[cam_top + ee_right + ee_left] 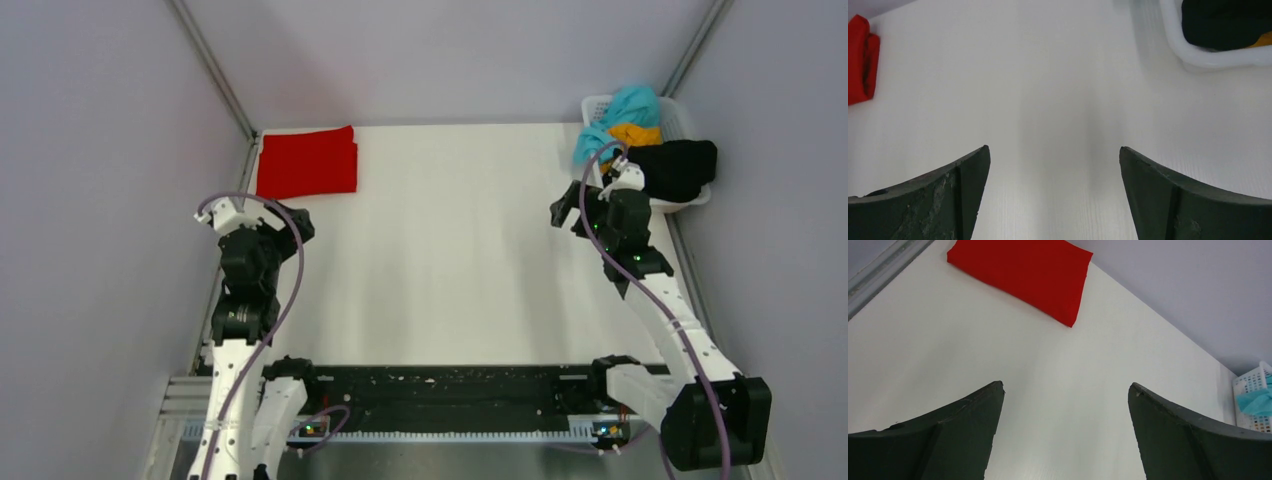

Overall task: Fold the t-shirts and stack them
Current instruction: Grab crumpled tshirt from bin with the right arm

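A folded red t-shirt (307, 163) lies flat at the table's far left corner; it also shows in the left wrist view (1023, 272) and at the left edge of the right wrist view (860, 60). The black t-shirt (680, 168), an orange one (636, 133) and a teal one (625, 110) sit bunched in the white basket (685, 120) at the far right. My left gripper (298, 222) hovers near the red shirt, open and empty (1066, 386). My right gripper (570, 208) is just left of the basket, open over bare table (1054, 149).
The basket's rim (1198, 57) lies close ahead and to the right of my right gripper, with the black shirt (1223, 22) hanging over it. Grey walls enclose the table on the left, back and right. A black rail (440, 385) runs along the near edge.
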Controlling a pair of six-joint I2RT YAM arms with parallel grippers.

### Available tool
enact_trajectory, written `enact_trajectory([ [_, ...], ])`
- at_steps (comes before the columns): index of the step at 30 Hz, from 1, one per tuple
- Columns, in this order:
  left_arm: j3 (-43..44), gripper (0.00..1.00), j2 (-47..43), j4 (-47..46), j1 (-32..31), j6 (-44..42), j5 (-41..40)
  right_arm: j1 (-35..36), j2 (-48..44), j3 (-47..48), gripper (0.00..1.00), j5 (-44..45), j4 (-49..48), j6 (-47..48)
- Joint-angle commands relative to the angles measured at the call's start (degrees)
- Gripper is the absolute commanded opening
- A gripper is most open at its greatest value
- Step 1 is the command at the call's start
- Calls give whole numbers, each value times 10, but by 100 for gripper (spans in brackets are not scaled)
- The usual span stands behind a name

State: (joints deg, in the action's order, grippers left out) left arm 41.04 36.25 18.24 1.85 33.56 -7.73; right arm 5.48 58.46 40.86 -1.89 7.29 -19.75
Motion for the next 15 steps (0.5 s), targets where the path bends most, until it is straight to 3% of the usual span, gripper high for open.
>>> enact_trajectory([
  [1, -2, 99, -7, -17, 0, 6, 17, 3, -20, 19, 99, 77, -48, -15],
  [10, 40, 99, -1, 6, 1, 6, -37, -1, -11, 66, 99, 232, -56, -4],
  [15, 68, 99, 7, 22, 0, -6, -45, -77, 51, 149, 99, 233, 7, -17],
])
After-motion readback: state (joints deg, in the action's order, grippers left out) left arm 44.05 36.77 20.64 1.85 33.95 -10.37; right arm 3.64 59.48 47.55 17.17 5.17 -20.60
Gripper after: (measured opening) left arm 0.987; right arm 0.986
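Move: The black shirt in the bin lies about 18 cm to the right of my right hand, some 10 cm ahead and 6 cm lower. The orange shirt is roughly 8 cm farther out than the black one and 8 cm to its left; the blue shirt lies beyond that, about 21 cm ahead of my hand and 8 cm to its right. From my left hand the black shirt is some 80 cm right, 17 cm ahead and 14 cm below. My open right hand swings right about 7 cm and climbs nearly 6 cm, with a little forward reach, picking up speed as it closes on the near end of the bin and the black shirt. On the way I turn the wrist some 20 degrees clockwise and dip the fingertips slightly, touching nothing yet. ##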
